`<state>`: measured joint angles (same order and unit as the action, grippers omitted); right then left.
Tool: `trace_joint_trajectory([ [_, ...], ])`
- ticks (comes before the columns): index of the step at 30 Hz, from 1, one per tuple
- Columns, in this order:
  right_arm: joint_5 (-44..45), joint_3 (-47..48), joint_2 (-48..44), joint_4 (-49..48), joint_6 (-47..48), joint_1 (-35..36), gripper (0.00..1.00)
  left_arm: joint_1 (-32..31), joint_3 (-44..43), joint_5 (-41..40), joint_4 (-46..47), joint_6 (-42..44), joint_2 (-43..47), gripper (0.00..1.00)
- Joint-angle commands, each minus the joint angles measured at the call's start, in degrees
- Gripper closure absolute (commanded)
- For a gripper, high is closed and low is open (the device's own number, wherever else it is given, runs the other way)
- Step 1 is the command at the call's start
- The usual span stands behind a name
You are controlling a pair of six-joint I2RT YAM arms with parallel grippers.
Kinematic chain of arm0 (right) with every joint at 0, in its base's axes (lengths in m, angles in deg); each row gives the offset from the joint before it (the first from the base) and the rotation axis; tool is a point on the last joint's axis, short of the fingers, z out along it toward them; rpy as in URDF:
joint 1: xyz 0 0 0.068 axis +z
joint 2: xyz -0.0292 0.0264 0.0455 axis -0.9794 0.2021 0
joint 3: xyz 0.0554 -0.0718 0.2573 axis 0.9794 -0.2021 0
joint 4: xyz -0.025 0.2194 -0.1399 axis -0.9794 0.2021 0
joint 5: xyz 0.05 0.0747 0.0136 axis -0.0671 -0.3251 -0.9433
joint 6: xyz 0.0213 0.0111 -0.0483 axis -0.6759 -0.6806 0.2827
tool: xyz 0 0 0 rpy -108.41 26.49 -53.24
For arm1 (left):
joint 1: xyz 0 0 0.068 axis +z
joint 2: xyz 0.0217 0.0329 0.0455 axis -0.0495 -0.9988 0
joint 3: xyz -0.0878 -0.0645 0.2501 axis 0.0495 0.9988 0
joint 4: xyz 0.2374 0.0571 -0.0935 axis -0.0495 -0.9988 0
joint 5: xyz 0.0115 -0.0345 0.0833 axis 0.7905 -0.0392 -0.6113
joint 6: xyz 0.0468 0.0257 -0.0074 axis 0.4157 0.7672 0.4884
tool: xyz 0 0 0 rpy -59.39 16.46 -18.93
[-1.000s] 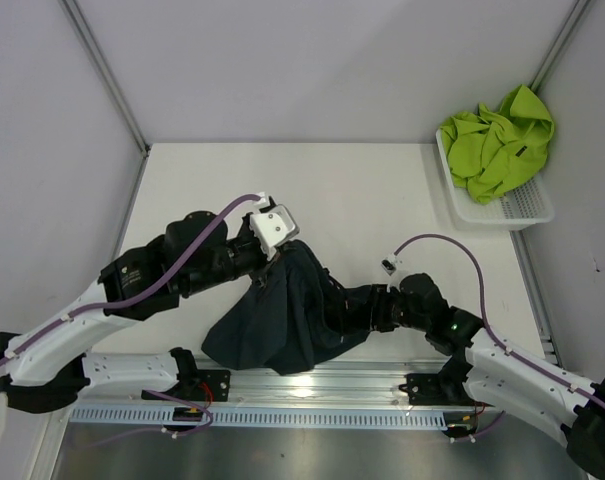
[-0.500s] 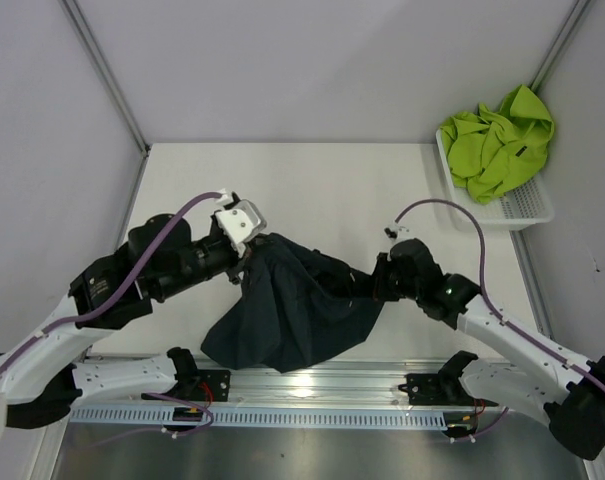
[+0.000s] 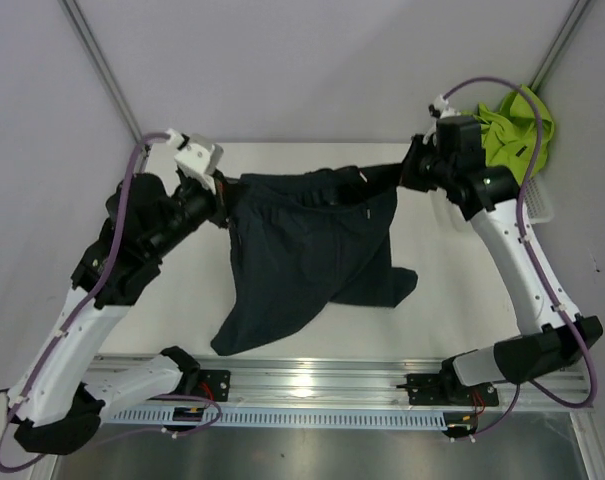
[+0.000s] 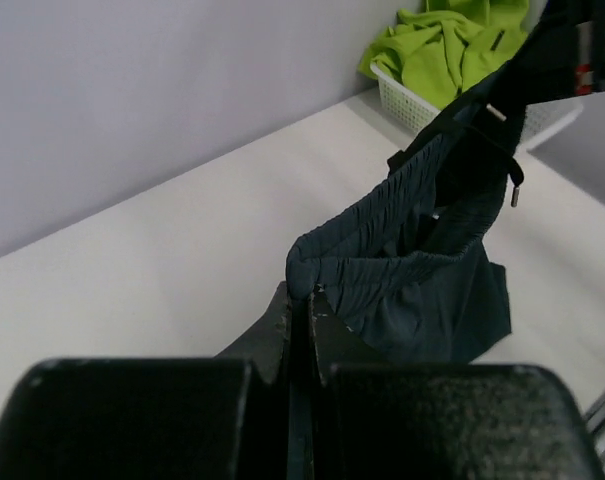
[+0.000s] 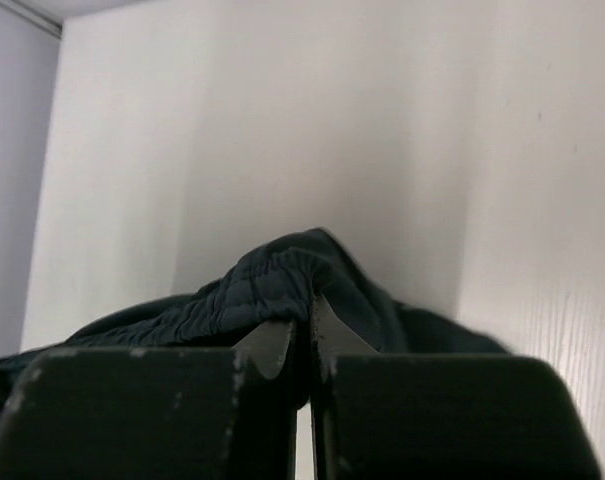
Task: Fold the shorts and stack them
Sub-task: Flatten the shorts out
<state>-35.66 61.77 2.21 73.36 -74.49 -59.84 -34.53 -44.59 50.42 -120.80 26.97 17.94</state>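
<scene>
The dark navy shorts hang in the air above the table, stretched by the waistband between both arms, legs drooping toward the near edge. My left gripper is shut on the waistband's left end; the left wrist view shows the gathered elastic pinched at my left gripper. At the waistband's right end my right gripper is also shut, and in its own view the fabric bunches over my right gripper. The lime green shorts lie crumpled in the basket at the back right.
A white mesh basket stands at the table's right rear corner, also seen in the left wrist view as the basket. Grey walls close off the back and both sides. A metal rail runs along the near edge.
Both arms rose and swung apart toward the back, lifting the navy shorts off the table and spreading the waistband. The right gripper closed on the fabric during this.
</scene>
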Motion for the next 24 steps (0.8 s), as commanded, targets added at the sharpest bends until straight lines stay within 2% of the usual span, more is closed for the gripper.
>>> trace_joint_trajectory([
  [1,1.4,16.23,3.52,6.11,2.79,-1.89,1.0,9.31,-6.13,12.7,8.44,-8.12,-3.19,1.0],
  [2,1.13,18.55,4.22,6.47,2.53,-1.8,1.0,11.5,-6.93,14.47,9.32,-10.05,-3.63,1.0],
  [6,0.25,23.94,0.47,6.21,1.39,-0.67,1.0,11.88,-9.31,17.03,11.35,-11.56,-1.36,1.0],
  [11,0.87,16.66,-13.76,-4.4,1.91,2.41,1.0,11.79,-8.26,19.4,15.47,-11.39,6.11,1.0],
  [15,-1.49,12.78,-24.92,-8.99,2.18,2.42,1.0,11.88,-8.96,22.13,17.24,-10.42,11.91,1.0],
  [19,-4.22,13.48,-28.02,-8.82,1.56,2.33,1.0,11.88,-10.36,23.09,17.07,-10.07,14.12,1.0],
  [24,-5.9,16.63,-27.5,-5.41,0.33,1.8,1.0,11.88,-12.65,23.19,15.75,-10.42,13.68,1.0],
])
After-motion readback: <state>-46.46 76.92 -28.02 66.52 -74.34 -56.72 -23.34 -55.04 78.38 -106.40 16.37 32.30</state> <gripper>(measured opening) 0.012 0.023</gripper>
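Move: Both closed grippers already hold the waistband, one at each end, with the shorts sagging between them. From the left gripper, the middle of the shorts' body is about 13 cm to the right, 6 cm back and 18 cm below. From the right gripper, it is roughly 14 cm to the left, 14 cm back and 10 cm below. The basket with the green cloth stands some 29 cm to the right gripper's right, 12 cm farther out and 26 cm lower. Keep both grippers shut on the waistband and, after a small reach forward, sweep them up and back towards the bases: the right about 28 cm up and 22 cm back, the left less far. Draw them a few centimetres apart as they go and tip both sets of fingers upward, the right more strongly, swinging the left ones clockwise as well. ##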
